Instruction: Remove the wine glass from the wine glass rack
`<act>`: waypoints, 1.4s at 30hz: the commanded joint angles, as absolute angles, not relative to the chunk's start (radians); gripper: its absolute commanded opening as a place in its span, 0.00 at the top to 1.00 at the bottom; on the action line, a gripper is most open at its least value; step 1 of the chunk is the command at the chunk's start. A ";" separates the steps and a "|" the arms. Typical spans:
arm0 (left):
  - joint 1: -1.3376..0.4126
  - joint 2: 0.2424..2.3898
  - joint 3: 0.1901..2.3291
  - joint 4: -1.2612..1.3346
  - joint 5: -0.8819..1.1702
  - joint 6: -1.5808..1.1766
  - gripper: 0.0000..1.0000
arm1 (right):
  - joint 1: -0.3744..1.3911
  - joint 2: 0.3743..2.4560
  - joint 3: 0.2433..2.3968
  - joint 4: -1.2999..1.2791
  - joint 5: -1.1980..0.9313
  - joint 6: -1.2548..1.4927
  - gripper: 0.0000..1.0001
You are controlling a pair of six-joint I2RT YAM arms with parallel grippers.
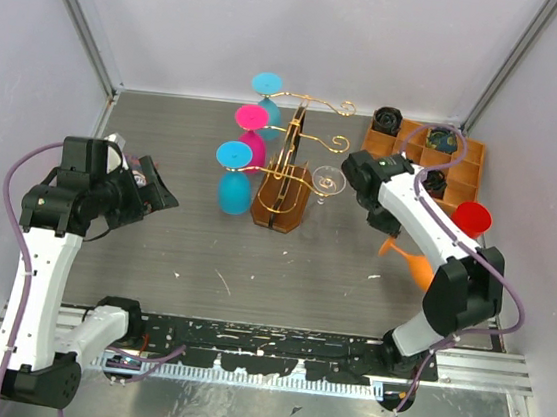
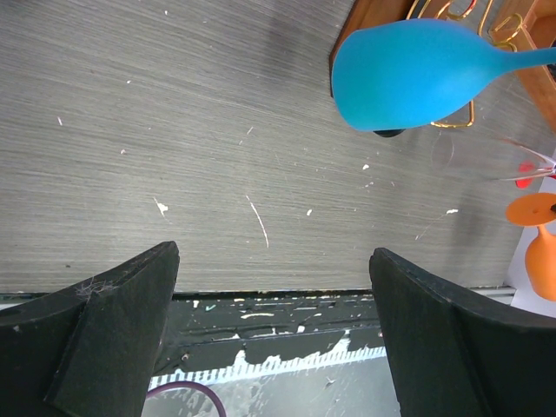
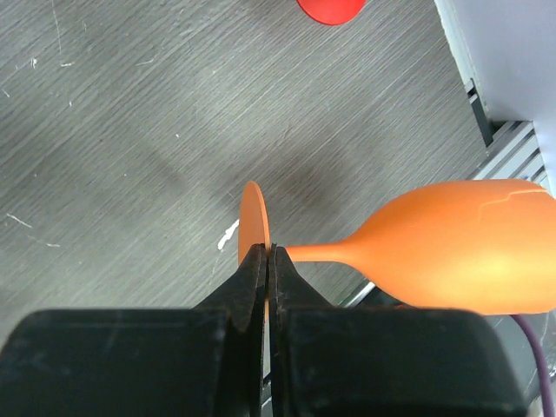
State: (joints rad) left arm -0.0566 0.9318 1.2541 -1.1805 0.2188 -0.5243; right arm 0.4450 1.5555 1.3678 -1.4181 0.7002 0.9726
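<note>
The wine glass rack [image 1: 284,181], gold wire on a brown wooden base, stands mid-table. From its arms hang two blue glasses [image 1: 231,189], a pink one [image 1: 253,118] and a clear one [image 1: 328,182]. My right gripper [image 3: 270,250] is shut on the flat foot of an orange wine glass [image 3: 460,256], which lies sideways in the air, off the rack to its right [image 1: 416,267]. My left gripper [image 2: 274,252] is open and holds nothing; it hovers over bare table left of the rack [image 1: 164,196]. A blue glass bowl [image 2: 408,74] hangs ahead of it.
A compartmented orange-brown wooden tray [image 1: 466,154] sits at the back right with dark round items in it. A red glass [image 1: 472,215] stands by the tray's near edge, close to my right arm. Walls close in on the left, back and right.
</note>
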 commanded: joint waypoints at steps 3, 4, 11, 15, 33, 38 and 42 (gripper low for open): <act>-0.054 0.909 1.253 -1.191 0.225 -0.499 0.01 | 0.311 1.536 1.386 -1.351 0.615 0.969 1.00; -0.054 0.908 1.255 -1.193 0.227 -0.499 0.01 | 0.287 1.522 1.377 -1.327 0.604 0.954 1.00; -0.054 0.917 1.239 -1.173 0.252 -0.510 0.01 | 0.231 1.601 1.382 -1.354 0.587 0.945 1.00; -0.055 0.918 1.240 -1.175 0.252 -0.507 0.01 | 0.231 1.741 1.424 -1.462 0.648 1.002 1.00; -0.055 0.924 1.237 -1.178 0.244 -0.499 0.01 | 0.167 2.025 1.382 -1.459 0.674 1.079 1.00; -0.054 0.925 1.239 -1.181 0.241 -0.494 0.01 | 0.160 2.094 1.436 -1.459 0.677 1.075 1.00; -0.054 0.927 1.238 -1.181 0.235 -0.492 0.02 | 0.156 2.147 1.490 -1.459 0.685 1.065 1.00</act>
State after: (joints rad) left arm -0.0566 0.9276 1.2469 -1.1805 0.2287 -0.5102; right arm 0.1612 2.1117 1.4261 -1.5082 0.6628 1.0248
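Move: The right hand already holds the orange wine glass by its foot, bowl out to the right. Its bare spot of table lies about 8 cm right, 1 cm back and 15 cm below. The standing red glass is some 16 cm right, 9 cm ahead and 6 cm lower; the clear glass on the rack is about 15 cm left and 8 cm ahead, roughly at hand height. From the left hand the spot is about 58 cm right, level ahead, 24 cm down. Keep the right gripper shut on the foot of the orange glass. Carry it to the right first, then mostly down with more drift to the right, sinking about 11 cm in all towards the bare table in front of the red glass. Meanwhile turn the wrist some 35 degrees, clockwise and with the fingers swinging back towards the base. ##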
